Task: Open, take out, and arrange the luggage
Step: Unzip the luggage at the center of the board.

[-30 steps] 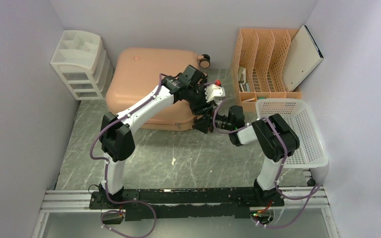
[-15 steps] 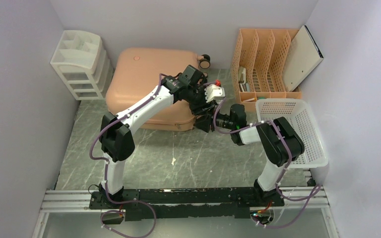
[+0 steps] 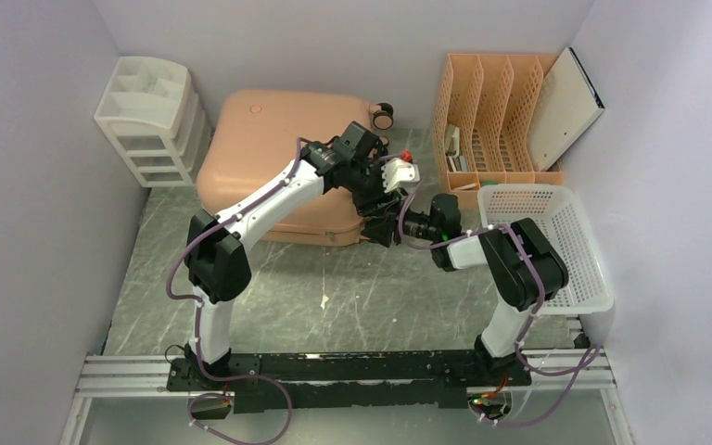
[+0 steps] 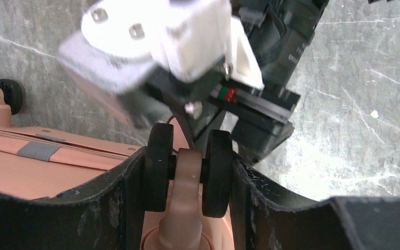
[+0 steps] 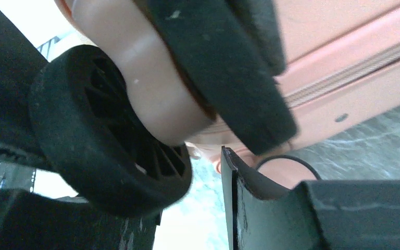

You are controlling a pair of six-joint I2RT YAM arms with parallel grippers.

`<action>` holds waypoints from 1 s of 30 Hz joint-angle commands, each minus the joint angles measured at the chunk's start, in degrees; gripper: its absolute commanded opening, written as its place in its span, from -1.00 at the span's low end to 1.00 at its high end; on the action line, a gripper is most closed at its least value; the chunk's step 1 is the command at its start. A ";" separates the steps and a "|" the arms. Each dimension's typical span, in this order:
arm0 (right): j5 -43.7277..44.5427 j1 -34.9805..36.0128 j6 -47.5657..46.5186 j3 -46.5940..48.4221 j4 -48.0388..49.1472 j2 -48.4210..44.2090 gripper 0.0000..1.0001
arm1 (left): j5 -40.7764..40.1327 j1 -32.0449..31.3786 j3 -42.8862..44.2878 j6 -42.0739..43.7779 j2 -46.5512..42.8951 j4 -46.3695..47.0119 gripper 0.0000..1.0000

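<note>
The salmon-pink luggage [image 3: 269, 158] lies flat and closed at the back of the table. My left gripper [image 3: 377, 197] reaches over its right end. In the left wrist view it [image 4: 187, 172] is shut on a black twin spinner wheel [image 4: 160, 166], one finger pressed against each disc. My right gripper [image 3: 382, 230] sits just below it, at the near right corner of the luggage. In the right wrist view it [image 5: 182, 198] is open around another black wheel [image 5: 109, 135], with a clear gap between that wheel and the right finger [image 5: 250, 208].
A white drawer unit [image 3: 153, 120] stands left of the luggage. An orange slotted file rack [image 3: 487, 120] with a white board [image 3: 565, 107] leaning on it is at the back right. A white mesh basket [image 3: 556, 241] sits beside my right arm. Walls close in on three sides.
My right arm's forearm has shifted slightly, bringing its wrist a little farther from the luggage corner. The left arm and the luggage have stayed put.
</note>
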 commanded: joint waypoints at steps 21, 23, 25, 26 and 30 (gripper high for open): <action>0.36 3.95 5.49 1.40 7.60 2.88 -0.88 | 4.89 -0.62 2.78 -5.24 -5.09 -1.38 -0.90; -0.97 3.88 6.13 1.07 9.24 3.11 -1.00 | 4.83 -0.64 2.68 -5.23 -4.97 -1.36 -0.90; -1.26 3.88 6.59 0.64 10.14 3.13 -1.00 | 4.80 -0.68 2.64 -5.24 -5.02 -1.44 -0.90; -0.96 3.70 6.39 0.58 9.57 3.01 -1.00 | 4.73 -0.65 2.62 -5.15 -5.06 -1.43 -0.90; 1.44 1.37 6.79 0.08 7.39 2.45 -1.00 | 4.17 -0.61 1.59 -4.77 -5.78 -1.21 -0.90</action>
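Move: The zip at the luggage's near, wheel-side corner lies about 3 cm to the right hand's left, 1 cm back and 1 cm higher. The upper wheel, which the left hand already grips, is some 8 cm above the right hand and 3 cm ahead; the lower wheel is about 6 cm below the right hand, 2 cm ahead and 2 cm left. From the left hand, the zip corner lies roughly 4 cm back, 3 cm left and 7 cm down. With its fingers already under the upper wheel and pointing left, the right hand eases about 2 cm left and 1.5 cm back towards the zip at the corner, turning slightly counter-clockwise, then closes its fingers from nearly half open to almost shut, their tips lifting a few degrees. The left hand stays in place and keeps its grip on the upper wheel; whether the right fingertips have caught the zip pull is hidden behind that wheel. ##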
